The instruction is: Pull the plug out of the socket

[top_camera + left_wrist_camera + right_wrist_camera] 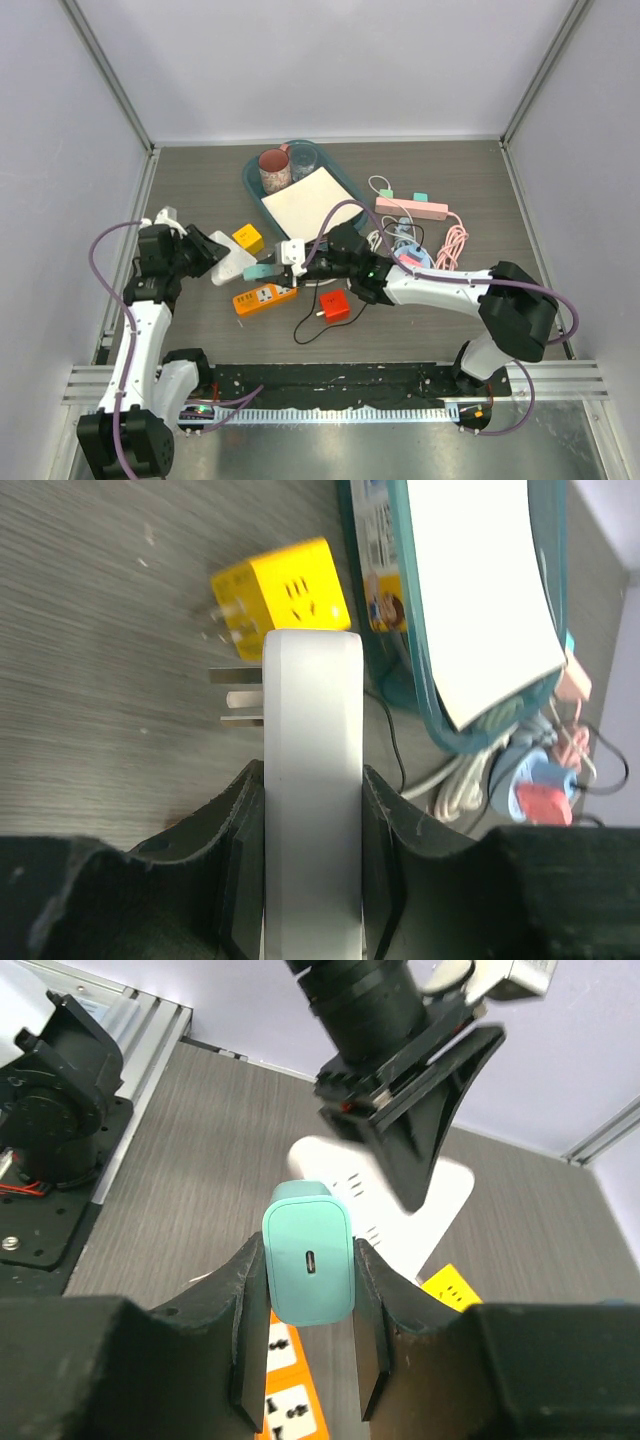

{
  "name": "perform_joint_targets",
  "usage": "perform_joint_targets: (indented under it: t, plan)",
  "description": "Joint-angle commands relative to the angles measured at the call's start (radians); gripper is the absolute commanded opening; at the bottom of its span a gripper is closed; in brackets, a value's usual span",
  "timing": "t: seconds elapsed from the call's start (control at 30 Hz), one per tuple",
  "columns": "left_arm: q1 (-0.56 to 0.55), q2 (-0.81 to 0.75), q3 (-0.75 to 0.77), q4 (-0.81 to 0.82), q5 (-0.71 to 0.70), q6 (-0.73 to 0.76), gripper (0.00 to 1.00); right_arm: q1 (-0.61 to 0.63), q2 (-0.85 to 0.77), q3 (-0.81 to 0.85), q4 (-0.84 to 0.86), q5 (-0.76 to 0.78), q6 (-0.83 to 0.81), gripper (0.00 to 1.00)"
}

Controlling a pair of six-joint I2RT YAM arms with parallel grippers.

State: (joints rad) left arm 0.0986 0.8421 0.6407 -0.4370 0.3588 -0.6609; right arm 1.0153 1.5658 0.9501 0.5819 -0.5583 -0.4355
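The socket is a white block held off the table, my left gripper shut on it. In the left wrist view it shows edge-on between the left gripper's jaws, metal pins sticking out of its left side. The plug is a teal charger with a small port on its back. My right gripper is shut on its sides. From above, the plug sits right against the socket's near-right end. Whether its pins are in the slotted white face I cannot tell.
An orange power strip lies under the plug. A yellow cube adapter sits behind the socket and a red adapter in front of the right arm. A teal tray with a cup and a white sheet stands behind; a pink strip and coiled cables lie at the right.
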Motion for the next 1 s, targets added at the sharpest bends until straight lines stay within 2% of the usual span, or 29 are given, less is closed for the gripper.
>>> perform_joint_targets:
  t: [0.0, 0.13, 0.23, 0.37, 0.43, 0.57, 0.7, 0.83, 0.97]
  plan:
    - [0.015, -0.034, 0.086, 0.072, -0.228, -0.103, 0.0, -0.004, -0.082, -0.027, 0.062, 0.006, 0.101, 0.01]
    - [0.076, 0.046, 0.086, 0.158, -0.264, -0.155, 0.0, -0.004, -0.096, -0.071, 0.078, 0.023, 0.225, 0.01]
    - [0.121, 0.139, 0.062, 0.263, -0.196, -0.189, 0.0, -0.004, -0.092, -0.094, 0.078, 0.044, 0.386, 0.01]
    - [0.151, 0.296, 0.091, 0.342, -0.132, -0.184, 0.0, -0.004, -0.075, -0.088, -0.06, 0.09, 0.57, 0.01]
    - [0.162, 0.321, 0.093, 0.397, -0.127, -0.193, 0.0, -0.004, -0.063, -0.085, -0.111, 0.095, 0.644, 0.01]
    - [0.165, 0.36, 0.053, 0.544, -0.123, -0.213, 0.0, 0.0, -0.033, -0.099, -0.189, 0.092, 0.724, 0.01]
    - [0.165, 0.432, 0.057, 0.555, -0.118, -0.201, 0.0, 0.025, 0.054, -0.103, -0.2, 0.083, 0.759, 0.01]
    - [0.165, 0.459, 0.024, 0.574, -0.171, -0.197, 0.07, 0.051, 0.144, -0.064, -0.257, 0.078, 0.747, 0.01]
    - [0.168, 0.517, 0.031, 0.548, -0.156, -0.206, 0.1, 0.062, 0.194, -0.056, -0.209, 0.072, 0.784, 0.01]
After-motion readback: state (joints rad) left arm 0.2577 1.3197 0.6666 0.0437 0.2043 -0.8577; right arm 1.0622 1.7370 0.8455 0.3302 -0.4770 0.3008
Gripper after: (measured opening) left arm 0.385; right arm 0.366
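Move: The teal plug is already off the white socket and stays in the right fingers; its goal, bare table just nearer than the orange strip, lies about 7 cm back and 22 cm below that hand. The strip's middle is some 2 cm ahead and 4 cm left, the red plug level and 12 cm right, both 20 cm below. For the socket in the left hand, open table lies roughly 10 cm ahead, 5 cm left and 15 cm below; the yellow plug is 9 cm ahead, 5 cm right. The right hand keeps its grip on the teal plug and draws slightly back and to the right, away from the socket, then sinks ever faster, about 17 cm down and 6 cm back, past the orange strip's near side, rolling strongly about the fingers as their tips dip from level to point left and down. Meanwhile the left hand, still gripping the white socket, swings forward and left away from the plug, rising a little before settling some 5 cm lower, and turns about 20 degrees counter-clockwise. ##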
